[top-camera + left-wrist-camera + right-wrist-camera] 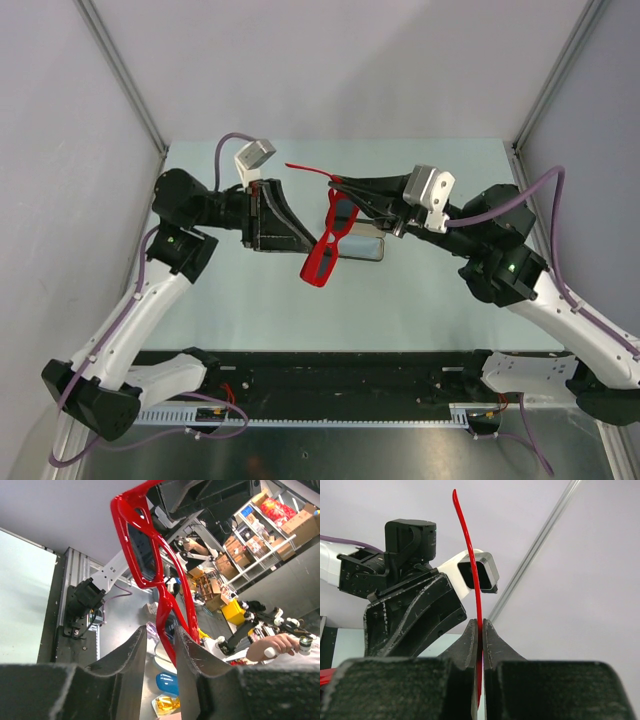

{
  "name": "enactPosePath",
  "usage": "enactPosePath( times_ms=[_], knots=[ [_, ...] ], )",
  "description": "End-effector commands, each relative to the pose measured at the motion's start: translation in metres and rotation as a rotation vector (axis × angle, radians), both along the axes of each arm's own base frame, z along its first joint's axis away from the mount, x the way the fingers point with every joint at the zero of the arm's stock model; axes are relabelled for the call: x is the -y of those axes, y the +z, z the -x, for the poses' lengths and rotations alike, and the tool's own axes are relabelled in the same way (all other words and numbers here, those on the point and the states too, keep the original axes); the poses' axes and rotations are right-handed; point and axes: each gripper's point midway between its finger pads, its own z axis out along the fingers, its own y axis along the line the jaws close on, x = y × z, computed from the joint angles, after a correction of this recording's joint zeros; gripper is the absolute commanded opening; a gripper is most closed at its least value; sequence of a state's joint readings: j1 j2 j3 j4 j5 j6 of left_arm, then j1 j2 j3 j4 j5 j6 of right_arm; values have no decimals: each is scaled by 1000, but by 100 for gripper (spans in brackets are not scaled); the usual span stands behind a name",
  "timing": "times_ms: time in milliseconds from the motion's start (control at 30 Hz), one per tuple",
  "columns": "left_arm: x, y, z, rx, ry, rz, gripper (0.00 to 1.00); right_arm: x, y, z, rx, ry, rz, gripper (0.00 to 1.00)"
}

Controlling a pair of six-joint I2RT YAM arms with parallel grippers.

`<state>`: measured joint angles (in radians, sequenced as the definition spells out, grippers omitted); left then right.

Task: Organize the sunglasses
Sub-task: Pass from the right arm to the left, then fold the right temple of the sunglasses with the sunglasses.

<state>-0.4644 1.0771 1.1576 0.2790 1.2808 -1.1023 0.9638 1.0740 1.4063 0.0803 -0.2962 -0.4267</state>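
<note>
The red sunglasses (324, 248) hang in the air above the middle of the table, lenses pointing down. My right gripper (342, 190) is shut on one thin red folding arm (470, 550), which sticks straight up between its fingers (470, 635). My left gripper (300, 243) reaches in from the left at the frame's lower end. In the left wrist view the red frame (145, 545) runs down into the gap of the left gripper (160, 629). Its jaws stand narrowly apart; the rim lies against the right finger (192, 655) and clear of the left one.
A blue-grey oblong case (366, 248) lies on the pale green table (420, 300) right under the sunglasses. Grey walls close in the back and both sides. A black rail with cable ducts runs along the near edge by the arm bases.
</note>
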Motion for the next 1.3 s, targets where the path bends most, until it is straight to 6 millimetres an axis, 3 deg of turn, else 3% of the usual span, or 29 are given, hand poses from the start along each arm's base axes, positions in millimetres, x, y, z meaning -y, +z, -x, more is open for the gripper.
enactPosePath(
  times_ms=[0,67,200,433,533,567,633,667,767,800,1067,1167,1267],
  knots=[
    [-3,6,20,64,-70,13,35,3,12,1,35,-14,-34,0],
    [-2,4,20,63,-72,12,33,3,12,0,37,-16,-36,0],
    [-2,0,19,52,-75,6,16,2,13,1,40,-15,-38,0],
    [2,-2,11,42,-61,5,0,2,10,-2,13,-24,-36,0],
    [5,0,6,61,-36,17,0,4,5,-6,-13,-46,-26,22],
    [6,2,2,67,-18,25,0,4,4,-7,-18,-49,-20,40],
    [5,8,-1,93,10,42,1,7,2,-9,-52,-65,-27,55],
    [6,10,-7,95,29,47,0,10,3,-11,-70,-77,-37,70],
    [8,16,-18,106,69,59,0,16,8,-6,-127,-33,-78,96],
    [9,17,-20,108,72,61,0,21,11,-6,-131,-33,-88,100],
    [18,14,-54,73,128,50,0,40,14,-2,-190,-47,-119,100],
    [19,10,-71,69,156,42,0,57,21,-1,-253,-75,-178,100],
    [19,6,-89,77,198,40,0,70,11,-6,-333,-106,-172,100]
  ],
)
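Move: Still held in my right fingers by an earpiece, the sunglasses hang with their middle about 3 cm back from that hand, level sideways and 6 cm below. My part-open left hand is at their lower end: their middle lies some 2 cm ahead, 4 cm to its right and 4 cm higher. The open case on the table is roughly 22 cm ahead of my left hand, 8 cm to its right and 45 cm below. I shut my left fingers on the lower end of the red frame, pinching it while my right hand keeps still and holds on. Then my right fingers open wide, let go of the earpiece, and that hand backs off about 5 cm to the right, tilting some 15 degrees; my left hand, keeping its pinch, moves about 7 cm forward and a little right. ##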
